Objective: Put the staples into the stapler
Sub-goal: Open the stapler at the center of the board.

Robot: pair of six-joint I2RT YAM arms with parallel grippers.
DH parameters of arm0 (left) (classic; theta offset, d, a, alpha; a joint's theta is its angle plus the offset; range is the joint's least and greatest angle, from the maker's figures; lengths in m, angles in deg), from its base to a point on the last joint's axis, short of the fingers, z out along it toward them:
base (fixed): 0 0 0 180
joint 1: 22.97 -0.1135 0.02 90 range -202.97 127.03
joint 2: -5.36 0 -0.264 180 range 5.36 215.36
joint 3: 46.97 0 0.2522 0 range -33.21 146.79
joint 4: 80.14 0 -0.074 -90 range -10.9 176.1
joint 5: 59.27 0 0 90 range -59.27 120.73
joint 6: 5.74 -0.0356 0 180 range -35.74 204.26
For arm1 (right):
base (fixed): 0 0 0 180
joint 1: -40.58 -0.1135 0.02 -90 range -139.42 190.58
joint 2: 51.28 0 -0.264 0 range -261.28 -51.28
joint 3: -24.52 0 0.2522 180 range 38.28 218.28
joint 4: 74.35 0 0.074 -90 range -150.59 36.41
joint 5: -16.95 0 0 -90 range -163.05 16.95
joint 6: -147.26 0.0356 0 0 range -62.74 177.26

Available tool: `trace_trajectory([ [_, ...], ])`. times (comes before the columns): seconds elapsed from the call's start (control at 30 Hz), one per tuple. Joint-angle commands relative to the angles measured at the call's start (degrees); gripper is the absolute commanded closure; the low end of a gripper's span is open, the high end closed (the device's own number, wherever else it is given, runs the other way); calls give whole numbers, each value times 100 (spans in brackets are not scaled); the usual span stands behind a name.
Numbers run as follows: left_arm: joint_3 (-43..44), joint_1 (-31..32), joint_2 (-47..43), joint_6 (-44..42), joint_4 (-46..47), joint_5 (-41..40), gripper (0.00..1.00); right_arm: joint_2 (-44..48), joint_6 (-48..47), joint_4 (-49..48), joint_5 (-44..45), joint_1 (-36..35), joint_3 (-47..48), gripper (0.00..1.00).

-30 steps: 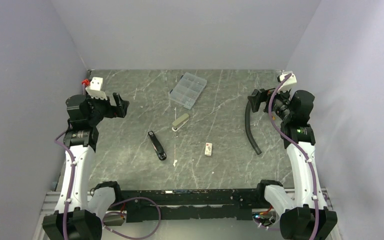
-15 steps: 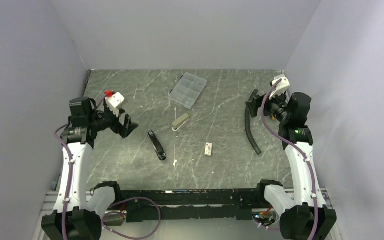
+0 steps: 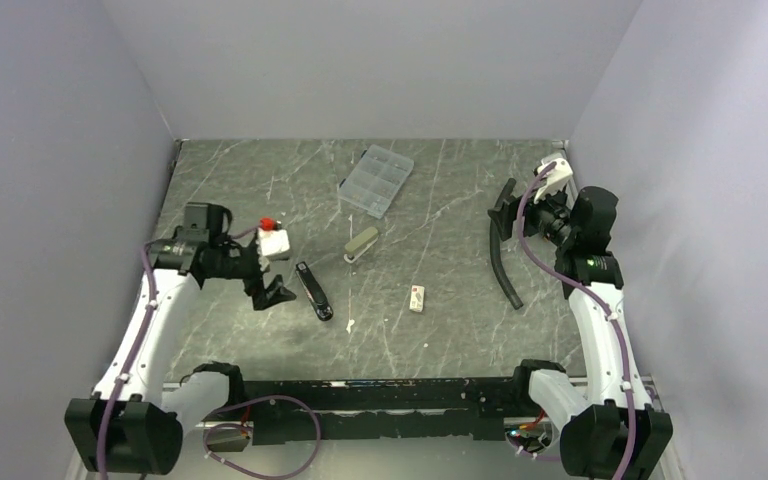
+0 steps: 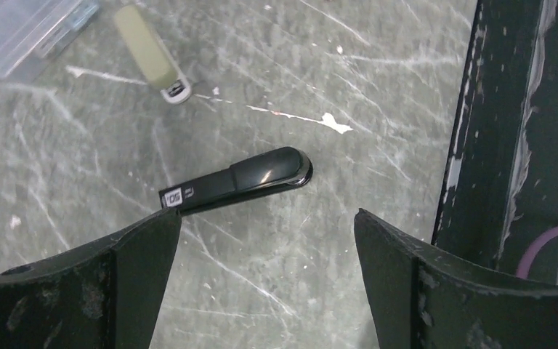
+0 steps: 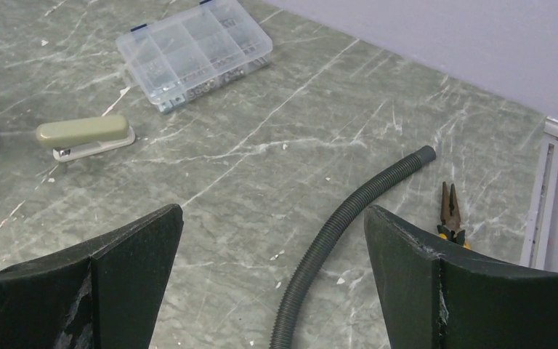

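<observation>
A slim black stapler [image 3: 313, 290] [image 4: 240, 178] with a white label lies left of centre. A smaller beige stapler [image 3: 361, 243] [image 4: 149, 54] [image 5: 83, 137] lies beyond it. The staples are hidden inside a little white box with a red mark [image 3: 417, 298] to the right of both. My left gripper [image 3: 272, 293] [image 4: 267, 218] hovers open just left of the black stapler and holds nothing. At the far right my right gripper [image 3: 501, 210] [image 5: 272, 211] is open and empty above a black corrugated hose [image 3: 503, 262] [image 5: 349, 211].
A clear compartment case [image 3: 375, 180] [image 5: 194, 51] sits at the back centre. Pliers [image 5: 449, 212] lie near the right table edge. A white scrap [image 3: 349, 325] [image 4: 334, 122] lies in front of the black stapler. The black frame rail [image 3: 380, 388] [image 4: 494, 131] runs along the near edge.
My left arm has swung down and rightward from the left wall to beside the black stapler. The right gripper shifted only slightly. Both stayed open.
</observation>
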Motion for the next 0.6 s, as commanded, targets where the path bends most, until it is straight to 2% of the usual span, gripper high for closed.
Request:
trace_trajectory([
  [0.0, -96, 1156, -31, 442, 636, -1203, 5, -44, -120, -204, -127, 9, -25, 0],
  [0.17, -41, 1650, 341, -226, 617, -1435, 5, -66, -113, -248, -182, 7, -76, 0],
  [0.27, -9, 1821, 589, -960, 613, -1443, 5, -96, -113, -261, -186, 7, -105, 0],
  [0.47, 324, 2312, 1379, -2762, 26, -1631, 5, -111, -132, -279, -220, 5, -144, 0],
  [0.57, 463, 2566, 1748, -3145, -158, -1996, 5, -102, -153, -277, -238, 6, -156, 0],
])
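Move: Off to the left hand's right, about 8 cm, some 4 cm ahead and roughly 17 cm below, lies the black stapler. The green stapler is about 13 cm farther out than the black one and 14 cm to its right; the staple box sits around 28 cm to the black one's right, about 2 cm nearer the base. From the right hand the black stapler is about 50 cm left, 7 cm back and 24 cm down. Sinking about 7 cm and shifting some 5 cm to the right, the left hand closes in on the black stapler from above. On the way its wrist swings roughly 30 degrees clockwise and tips the wide-open fingers more steeply down, with its left side rising; no touch yet. ##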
